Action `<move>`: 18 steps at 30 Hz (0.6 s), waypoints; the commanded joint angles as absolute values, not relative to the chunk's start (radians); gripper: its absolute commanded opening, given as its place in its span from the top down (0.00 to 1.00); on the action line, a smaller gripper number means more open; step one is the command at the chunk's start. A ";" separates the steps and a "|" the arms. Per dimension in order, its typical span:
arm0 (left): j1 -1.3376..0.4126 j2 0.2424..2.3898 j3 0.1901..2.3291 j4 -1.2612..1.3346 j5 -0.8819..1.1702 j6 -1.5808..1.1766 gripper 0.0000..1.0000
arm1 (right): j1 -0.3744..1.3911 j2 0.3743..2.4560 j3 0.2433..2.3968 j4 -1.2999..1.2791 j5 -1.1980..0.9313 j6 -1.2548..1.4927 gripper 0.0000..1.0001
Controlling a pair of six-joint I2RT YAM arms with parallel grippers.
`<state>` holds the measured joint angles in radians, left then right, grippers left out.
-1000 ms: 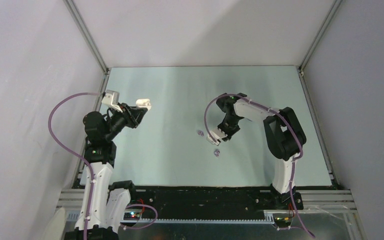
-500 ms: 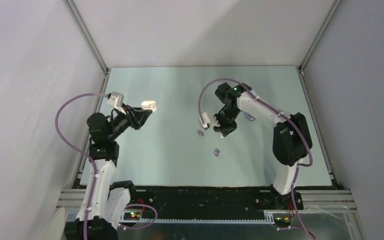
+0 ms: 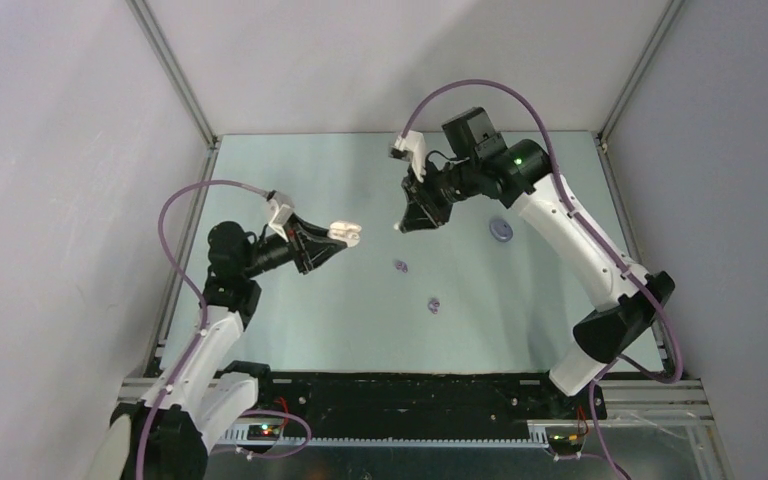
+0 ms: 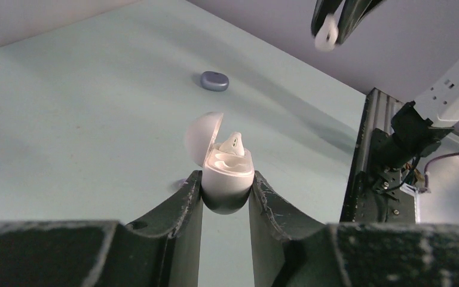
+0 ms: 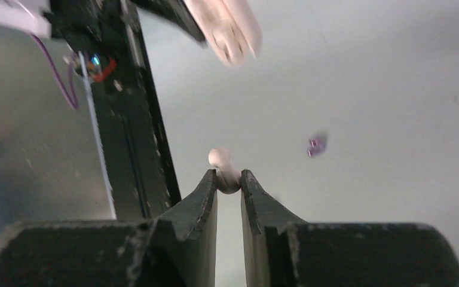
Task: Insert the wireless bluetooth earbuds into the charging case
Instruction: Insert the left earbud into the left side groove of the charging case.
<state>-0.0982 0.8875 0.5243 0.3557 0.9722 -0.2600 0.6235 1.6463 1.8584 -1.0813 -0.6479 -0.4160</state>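
Note:
My left gripper [image 4: 226, 194] is shut on a white charging case [image 4: 228, 173], lid open, held above the table; it also shows in the top view [image 3: 345, 234]. One white earbud [image 4: 233, 143] sits in it. My right gripper [image 5: 229, 179] is shut on a second white earbud [image 5: 222, 165], raised in the air right of the case; the gripper shows in the top view [image 3: 403, 224]. Two purple earbuds lie on the table [image 3: 400, 265] [image 3: 434, 304]. A closed purple case [image 3: 501, 230] lies at the right, also in the left wrist view [image 4: 214, 80].
The pale green table [image 3: 340, 170] is walled by grey panels on three sides. A black rail [image 3: 410, 390] runs along the near edge by the arm bases.
My right gripper has risen from the table and swung back and left with the white earbud. My left gripper has moved right toward the centre with the open case.

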 commanded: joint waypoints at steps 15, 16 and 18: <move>-0.214 0.837 0.621 0.260 1.082 -0.028 1.00 | 0.863 1.698 2.074 -0.950 -0.485 -0.199 1.00; -0.213 0.829 0.624 0.237 1.086 -0.009 1.00 | 0.870 1.698 2.073 -0.953 -0.474 -0.205 1.00; -0.214 0.819 0.630 0.223 1.086 0.013 1.00 | 0.894 1.698 2.069 -0.955 -0.449 -0.217 1.00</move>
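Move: The open case in the left hand lies about 10 cm to the right hand's left, roughly level with it front to back and 4 cm lower. From the left hand, the left earbud in the right fingers is about 12 cm to the right, level front to back and 4 cm higher. On the table, some 27 cm below the right hand, one purple bit lies 8 cm ahead, and another purple bit 7 cm to the right, neither ahead nor back. Keeping its pinch on the left earbud, the right hand sweeps about 8 cm left towards the open case, rising some 5 cm and easing back a little; the climb comes early, then sinks off slightly. The left hand, still gripping the case, brings it about 3 cm back and 3 cm right to meet the earbud, turning some 10 degrees clockwise and tilting slightly. ##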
